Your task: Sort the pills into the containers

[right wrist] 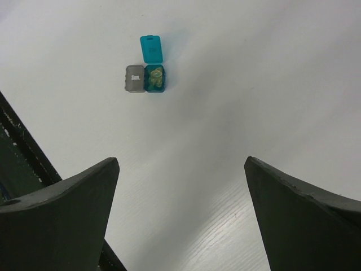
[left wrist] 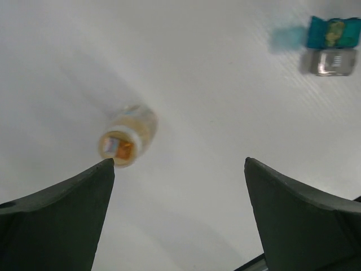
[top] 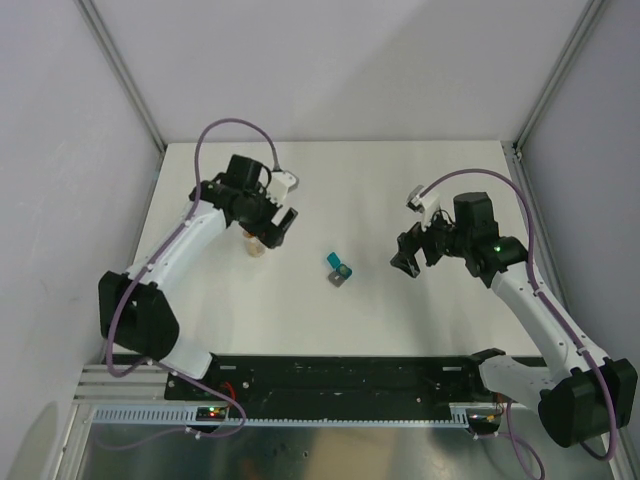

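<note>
The amber vial [left wrist: 127,135] stands on the white table [left wrist: 214,90], its open mouth showing orange contents. My left gripper [left wrist: 179,161] hangs open above the table, its left fingertip [left wrist: 107,165] higher than the vial's rim, with nothing between the fingers. From above, the vial [top: 256,247] sits just left of the left gripper [top: 277,230]. The teal box [right wrist: 155,78] lies open at mid-table with yellowish-green pills inside, its teal lid [right wrist: 151,48] folded out and its grey compartment closed. My right gripper [right wrist: 181,160] is open and empty, well short of the box [top: 338,268].
White walls with metal corner posts [top: 130,90] enclose the table. A black base rail [top: 340,375] runs along the near edge and shows at the left of the right wrist view. The teal box [left wrist: 333,32] lies far right of the vial.
</note>
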`<action>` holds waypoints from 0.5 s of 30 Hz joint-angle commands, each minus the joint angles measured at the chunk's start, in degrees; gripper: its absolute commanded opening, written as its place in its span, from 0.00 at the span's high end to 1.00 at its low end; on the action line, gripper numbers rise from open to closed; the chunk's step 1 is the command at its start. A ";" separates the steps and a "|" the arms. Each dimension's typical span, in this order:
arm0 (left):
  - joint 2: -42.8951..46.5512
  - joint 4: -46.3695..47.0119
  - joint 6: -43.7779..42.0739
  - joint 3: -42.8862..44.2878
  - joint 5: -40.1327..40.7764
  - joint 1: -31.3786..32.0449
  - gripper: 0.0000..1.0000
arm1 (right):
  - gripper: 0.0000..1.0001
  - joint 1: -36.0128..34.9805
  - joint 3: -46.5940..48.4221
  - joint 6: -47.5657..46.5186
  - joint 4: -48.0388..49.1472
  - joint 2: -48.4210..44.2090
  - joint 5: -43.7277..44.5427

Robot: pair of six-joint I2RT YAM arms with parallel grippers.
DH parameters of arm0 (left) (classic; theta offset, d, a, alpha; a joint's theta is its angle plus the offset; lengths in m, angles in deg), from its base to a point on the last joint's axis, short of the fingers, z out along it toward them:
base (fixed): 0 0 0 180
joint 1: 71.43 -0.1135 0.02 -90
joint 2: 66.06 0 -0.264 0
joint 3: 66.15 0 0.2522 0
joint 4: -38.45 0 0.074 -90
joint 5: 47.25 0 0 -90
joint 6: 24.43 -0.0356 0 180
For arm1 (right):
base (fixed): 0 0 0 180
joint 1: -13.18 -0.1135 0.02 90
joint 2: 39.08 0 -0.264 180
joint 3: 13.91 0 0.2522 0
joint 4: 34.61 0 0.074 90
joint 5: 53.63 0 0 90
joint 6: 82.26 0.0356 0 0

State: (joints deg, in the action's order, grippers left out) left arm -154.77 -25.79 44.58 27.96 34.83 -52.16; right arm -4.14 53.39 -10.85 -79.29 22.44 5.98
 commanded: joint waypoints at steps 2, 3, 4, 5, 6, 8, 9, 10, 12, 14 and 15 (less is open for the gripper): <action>9.53 14.76 6.10 -11.44 -6.61 4.96 0.00 | 0.01 0.75 -0.53 2.79 3.96 -0.32 3.40; 11.37 16.54 6.39 -13.95 -6.68 6.21 0.00 | 0.01 0.86 -0.53 3.13 4.17 -0.37 3.76; 12.68 18.83 6.66 -15.82 -6.41 7.14 0.00 | 0.01 1.18 -0.54 3.52 4.36 -0.40 4.15; 14.09 20.68 7.37 -18.12 -6.32 8.13 0.00 | 0.01 1.52 -0.58 3.80 4.50 -0.59 4.44; 15.10 22.79 8.03 -19.75 -6.76 8.71 0.00 | 0.01 2.04 -0.78 4.17 4.74 -0.73 4.58; 16.71 26.04 10.33 -22.73 -8.82 9.33 0.00 | 0.01 3.11 -1.35 4.57 5.19 -1.32 4.38; 17.29 27.32 11.48 -23.95 -9.59 9.49 0.00 | 0.01 3.53 -1.60 4.68 5.31 -1.58 3.98; 17.71 28.88 12.55 -24.95 -10.59 9.70 0.00 | 0.01 4.14 -1.82 4.73 5.41 -1.67 3.57; 18.53 31.70 13.96 -27.09 -11.32 10.63 0.00 | 0.01 5.17 -2.05 4.84 5.38 -1.55 2.17; 19.07 34.62 14.42 -29.14 -10.58 12.35 0.00 | 0.01 5.93 -2.06 5.33 5.46 -1.04 1.41; 19.21 36.05 14.59 -30.09 -9.85 13.33 0.00 | 0.00 6.31 -2.05 5.68 5.44 -0.74 1.00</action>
State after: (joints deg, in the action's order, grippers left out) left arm -137.57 0.33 55.62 0.60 26.11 -41.62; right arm 0.76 51.37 -6.85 -76.29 22.09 8.84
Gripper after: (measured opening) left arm 0.996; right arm 0.993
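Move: The open teal container lies about 15 cm to the left hand's right, some 2 cm back and 15 cm below. Its grey neighbour sits roughly 5 cm back and 14 cm to the right of that hand, at table height. The pill bottle just left behind stands about 5 cm left of the left hand and 3 cm ahead, some 12 cm lower. From the right hand the teal container lies around 14 cm left, 6 cm ahead and 18 cm below. Towards the teal and grey containers, the left hand sweeps clear of the pill bottle, about 8 cm right and nearly 7 cm back while sinking a little, the backward part dying out near the end; its wide-open fingers swing some 20 degrees to point more to the right. The right hand, open and empty, drifts about 3 cm right and 2 cm forward, away from the containers, turning roughly 10 degrees clockwise. ##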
